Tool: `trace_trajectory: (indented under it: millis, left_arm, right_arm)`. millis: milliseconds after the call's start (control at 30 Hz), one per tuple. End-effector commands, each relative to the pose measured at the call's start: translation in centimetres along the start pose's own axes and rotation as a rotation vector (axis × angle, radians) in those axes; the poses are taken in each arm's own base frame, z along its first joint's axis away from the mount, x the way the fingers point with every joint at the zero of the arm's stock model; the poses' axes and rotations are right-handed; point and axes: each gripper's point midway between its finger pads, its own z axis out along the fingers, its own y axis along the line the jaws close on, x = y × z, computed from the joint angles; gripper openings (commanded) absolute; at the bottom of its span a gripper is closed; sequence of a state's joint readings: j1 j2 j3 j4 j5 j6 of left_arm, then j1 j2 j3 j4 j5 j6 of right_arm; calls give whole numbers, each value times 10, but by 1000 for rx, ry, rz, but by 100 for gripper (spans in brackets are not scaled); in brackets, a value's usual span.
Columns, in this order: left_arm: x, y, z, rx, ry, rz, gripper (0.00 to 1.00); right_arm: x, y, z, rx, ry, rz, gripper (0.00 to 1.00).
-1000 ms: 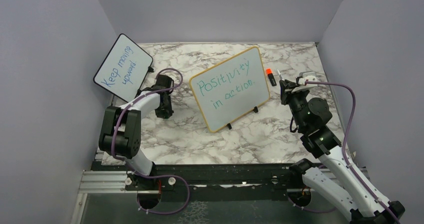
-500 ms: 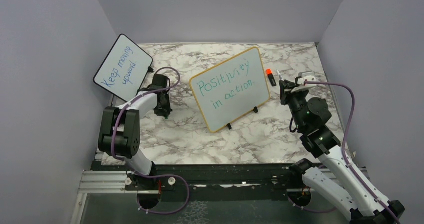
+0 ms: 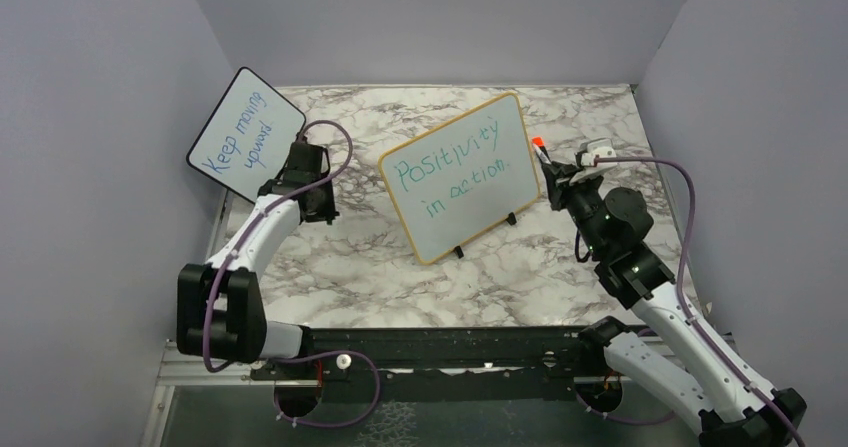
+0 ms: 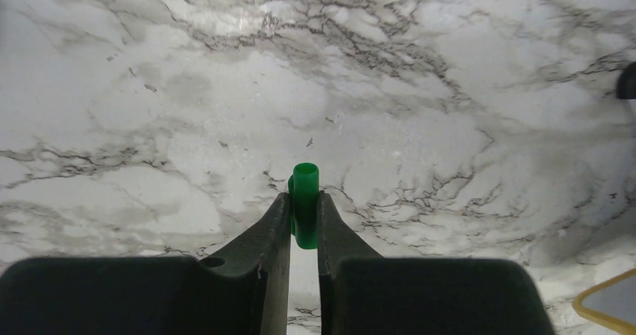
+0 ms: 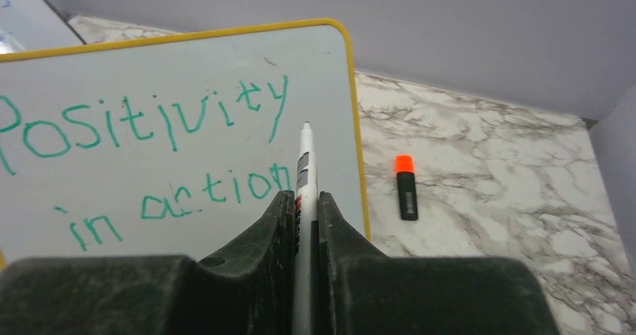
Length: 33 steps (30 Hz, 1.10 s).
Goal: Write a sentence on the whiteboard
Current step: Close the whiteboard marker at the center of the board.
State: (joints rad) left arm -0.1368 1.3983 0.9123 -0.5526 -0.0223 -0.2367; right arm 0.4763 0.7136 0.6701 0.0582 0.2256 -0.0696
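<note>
The whiteboard (image 3: 490, 137) with its yellow frame stands tilted at mid-table, and the sentence (image 3: 455, 172) "Positivity in action" is written on it in green over two lines. In the right wrist view the same sentence (image 5: 142, 125) fills the whiteboard (image 5: 330, 73). My right gripper (image 5: 303, 198) is shut on a white marker (image 5: 304, 166). The marker's tip points at the board's right part, beside the end of "Positivity"; whether it touches does not show. In the top view the right gripper (image 3: 552, 174) sits at the board's right edge. My left gripper (image 4: 304, 198) is shut on a green cap (image 4: 304, 189) above the marble, left of the board (image 3: 322, 210).
A black marker with an orange cap (image 5: 406, 187) lies on the marble right of the whiteboard, just behind my right gripper (image 3: 539, 143). A smaller black-framed board (image 3: 246, 134) with blue writing leans at the back left. Grey walls close three sides.
The left arm has risen, carrying the cap, and its jaws have narrowed. The right gripper has moved left with the marker, up to the whiteboard's right edge.
</note>
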Motion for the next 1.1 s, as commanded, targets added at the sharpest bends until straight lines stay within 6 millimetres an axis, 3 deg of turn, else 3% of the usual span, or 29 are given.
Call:
trace_trajectory:
  millis: [0, 267, 533, 800, 1067]
  left_arm:
    - [-43, -13, -49, 65, -191, 77, 0]
    - [-83, -52, -130, 203, -528, 297, 0]
    - [-84, -108, -191, 324, -719, 669, 0]
    - [-80, -145, -230, 398, -861, 1004, 0]
    - [-73, -168, -247, 445, -956, 1269, 0]
  right_arm:
    - [-15, 30, 2, -165, -14, 31, 0]
    - [-35, 67, 4, -371, -29, 51, 0]
    - [-53, 101, -3, -582, -18, 54, 0]
    - [-54, 126, -13, -767, 34, 15, 0]
    - [-55, 152, -21, -956, 83, 57, 0]
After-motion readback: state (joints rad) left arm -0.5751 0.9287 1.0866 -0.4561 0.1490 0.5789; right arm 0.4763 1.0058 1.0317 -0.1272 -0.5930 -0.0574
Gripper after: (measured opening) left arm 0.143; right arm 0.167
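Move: The marker held in the right hand lies about 44 cm to the left hand's right, 3 cm farther out and 22 cm higher. The "Positivity" board's middle is some 30 cm right and 9 cm ahead of the left hand, near its height. From the right hand, the green cap in the left fingers is about 45 cm left, 1 cm ahead and 22 cm down. That same board lies 16 cm left, 9 cm ahead and 23 cm below, the orange highlighter 20 cm ahead, 2 cm right and 29 cm below. The green cap, already off the table, is carried up about 24 cm and then increasingly right towards the marker; the left hand swings its fingers from steeply down to nearly level while turning clockwise. The open marker comes to meet it, the right hand going some 13 cm left over the board, slightly up and back, turning about 45 degrees counter-clockwise. Both grips hold. ##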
